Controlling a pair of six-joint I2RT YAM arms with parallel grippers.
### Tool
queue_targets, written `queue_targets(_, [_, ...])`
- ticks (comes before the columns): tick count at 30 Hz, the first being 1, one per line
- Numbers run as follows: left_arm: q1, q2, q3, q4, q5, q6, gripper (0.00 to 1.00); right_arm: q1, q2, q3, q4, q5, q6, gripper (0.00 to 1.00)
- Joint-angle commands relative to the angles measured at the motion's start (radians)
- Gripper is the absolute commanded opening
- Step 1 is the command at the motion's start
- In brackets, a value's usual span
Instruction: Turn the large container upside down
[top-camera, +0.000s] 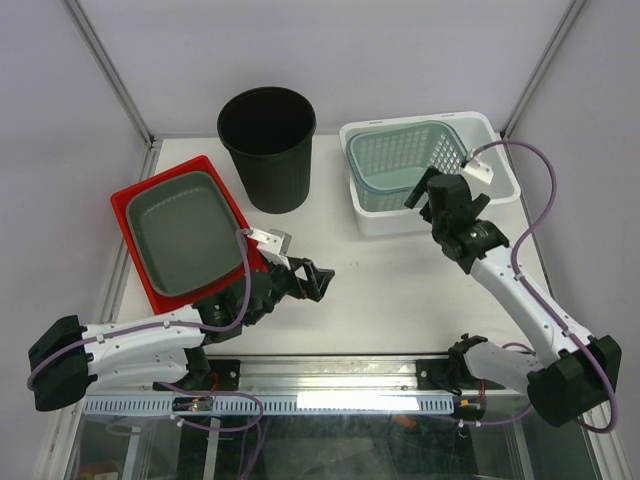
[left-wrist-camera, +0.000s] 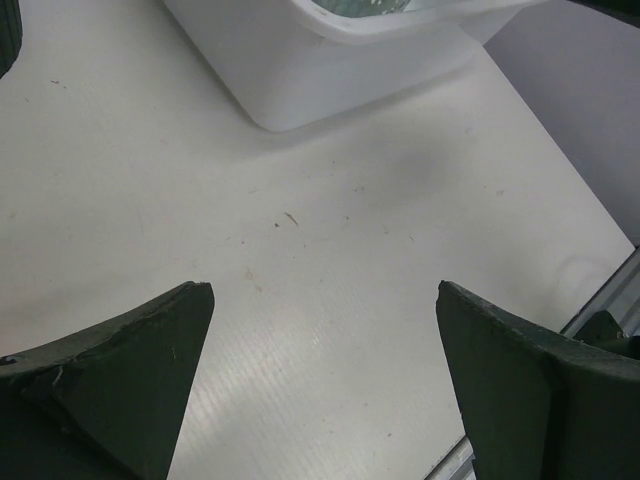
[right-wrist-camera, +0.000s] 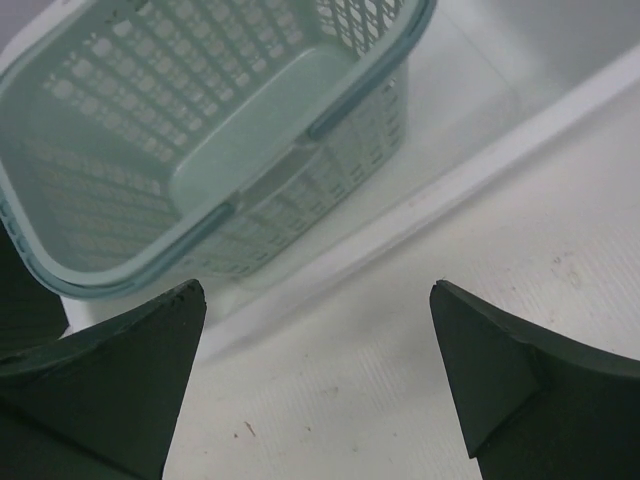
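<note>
Three large vessels stand upright on the white table, and I cannot tell which one the task means. A tall black bucket (top-camera: 267, 150) stands at the back centre. A white tub (top-camera: 390, 222) at the back right holds a pale green basket (top-camera: 405, 165). A red tray (top-camera: 135, 195) on the left holds a grey tub (top-camera: 185, 230). My left gripper (top-camera: 325, 284) is open and low over the table centre, pointing at the white tub (left-wrist-camera: 300, 70). My right gripper (top-camera: 425, 195) is open at the white tub's near rim (right-wrist-camera: 420, 210), just short of the basket (right-wrist-camera: 200, 130). Both grippers (left-wrist-camera: 325, 290) (right-wrist-camera: 318, 288) hold nothing.
Frame posts rise at the table's back corners. A metal rail (top-camera: 330, 375) runs along the near edge between the arm bases. The right arm's purple cable (top-camera: 545, 200) loops beside the white tub.
</note>
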Motion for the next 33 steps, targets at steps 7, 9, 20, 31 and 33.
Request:
queue_targets(7, [-0.012, -0.056, -0.054, 0.03, -0.029, -0.089, 0.99, -0.111, 0.202, 0.273, -0.02, -0.269, -0.119, 0.99])
queue_targets(9, [-0.012, -0.059, -0.057, 0.031, -0.024, -0.092, 0.99, -0.127, 0.244, 0.319, -0.053, -0.319, -0.117, 0.99])
queue_targets(20, [-0.013, -0.072, -0.025, -0.006, 0.033, -0.067, 0.99, -0.162, 0.443, 0.554, -0.224, -0.326, 0.044, 0.99])
queue_targets(31, [-0.013, -0.088, -0.01, -0.022, 0.066, -0.06, 0.99, -0.224, 0.582, 0.668, -0.332, -0.315, 0.182, 0.95])
queue_targets(33, [-0.012, -0.091, -0.011, -0.024, 0.071, -0.068, 0.99, -0.227, 0.59, 0.658, -0.334, -0.31, 0.204, 0.94])
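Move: The green basket, sitting inside the large white container, has its middle roughly 14 cm ahead of the right hand, 6 cm to its left and 12 cm lower. The white container's middle lies about 14 cm ahead and 2 cm left of that hand, some 15 cm down. The black bin stands about 38 cm left of the hand and 14 cm ahead. From the left hand the basket is some 27 cm ahead and 20 cm right. Forward by about 11 cm goes the right hand, staying nearly level, bowing slightly left and coming partly back, from in front of the white container to over the green basket's near side. On the way the wrist tips the fingers about 15 degrees farther down and rolls its left side up; the fingers stay wide open, with no touch to be seen. ##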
